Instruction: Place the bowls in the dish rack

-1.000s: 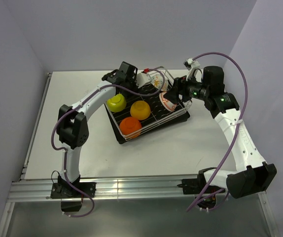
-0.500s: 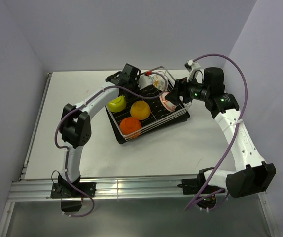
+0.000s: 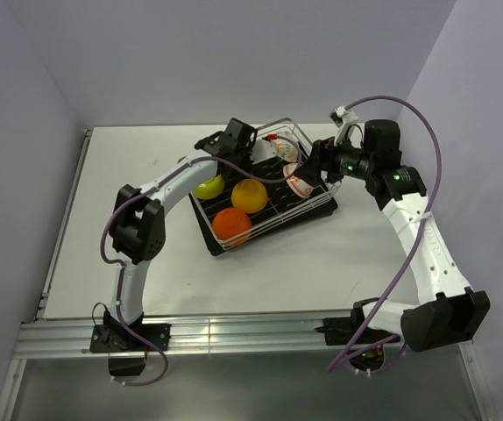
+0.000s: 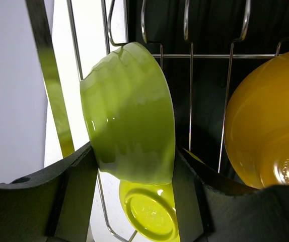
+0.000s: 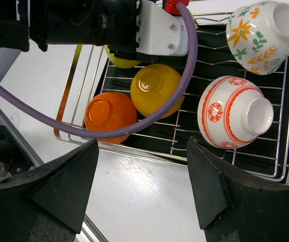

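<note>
In the left wrist view my left gripper (image 4: 133,154) is shut on a pale green bowl (image 4: 129,111), tilted on its side above the dish rack (image 4: 191,101). A lime bowl (image 4: 152,212) lies upside down just below it, and a yellow bowl (image 4: 268,131) is to its right. From above, the left gripper (image 3: 238,145) hangs over the rack's (image 3: 322,207) back left corner. The rack holds the lime (image 3: 206,187), yellow (image 3: 250,195), orange (image 3: 231,224), red-and-white (image 3: 300,180) and leaf-print (image 3: 283,149) bowls. My right gripper (image 5: 142,186) is open and empty over the right side of the rack.
The rack sits on a black tray (image 3: 209,235) at the back middle of the white table (image 3: 304,272). A purple cable (image 5: 134,130) from the left arm crosses the right wrist view. Walls close the table on the left, back and right.
My left gripper has stayed almost in place at the back of the rack with the green bowl in it. The right gripper has barely shifted.
</note>
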`<action>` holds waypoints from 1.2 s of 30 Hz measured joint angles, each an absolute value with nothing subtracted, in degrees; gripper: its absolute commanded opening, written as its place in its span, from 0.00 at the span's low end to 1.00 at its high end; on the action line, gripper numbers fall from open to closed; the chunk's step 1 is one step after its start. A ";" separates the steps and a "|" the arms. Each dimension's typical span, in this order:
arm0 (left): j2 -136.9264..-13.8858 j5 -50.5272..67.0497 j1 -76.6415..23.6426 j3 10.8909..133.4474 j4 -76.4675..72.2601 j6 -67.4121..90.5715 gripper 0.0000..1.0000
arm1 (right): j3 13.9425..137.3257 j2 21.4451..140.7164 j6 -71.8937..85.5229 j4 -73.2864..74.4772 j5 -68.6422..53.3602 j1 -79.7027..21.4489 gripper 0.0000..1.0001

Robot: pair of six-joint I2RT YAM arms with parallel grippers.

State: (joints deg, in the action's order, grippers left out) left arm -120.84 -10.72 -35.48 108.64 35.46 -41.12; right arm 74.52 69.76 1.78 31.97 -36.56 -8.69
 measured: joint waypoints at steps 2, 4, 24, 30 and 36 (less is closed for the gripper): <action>-120.86 -10.94 -35.64 108.03 34.89 -41.34 0.11 | 74.48 69.78 1.63 31.99 -36.64 -8.58 0.77; -120.86 -11.35 -35.83 107.68 34.46 -41.47 0.14 | 74.43 69.78 1.58 32.01 -36.69 -8.45 0.77; -121.03 -10.46 -36.07 107.48 36.32 -41.25 0.91 | 73.78 69.78 1.39 32.45 -36.93 -7.94 0.77; -121.14 -8.86 -36.10 107.94 38.94 -41.08 0.97 | 73.78 69.78 1.39 32.62 -36.91 -7.84 0.77; -121.14 -7.53 -36.10 109.12 41.01 -40.88 0.98 | 73.76 69.78 1.39 32.64 -36.91 -7.84 0.77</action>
State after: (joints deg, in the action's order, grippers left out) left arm -121.14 -7.53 -36.10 109.12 41.01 -40.88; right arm 73.76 69.78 1.39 32.64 -36.91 -7.84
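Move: The square bowl is still pinched in my left hand, and its place in the rack is right there, some 2 cm ahead, 1 cm right and about 4 cm below my fingers. The green bowl sits about 8 cm left and 3 cm back of this hand, the yellow bowl some 8 cm back and 3 cm right, both roughly 5 cm lower. From my right hand that place is about 17 cm ahead, 19 cm left and 18 cm down. I let my left hand settle about half a centimetre with the square bowl still gripped, hold it there briefly, then spread the fingers from their grip to nearly full width. As they part, I draw the hand back about 2 cm towards the yellow bowl, sinking another centimetre or so and tilting only slightly, so the bowl stays behind in the rack. ##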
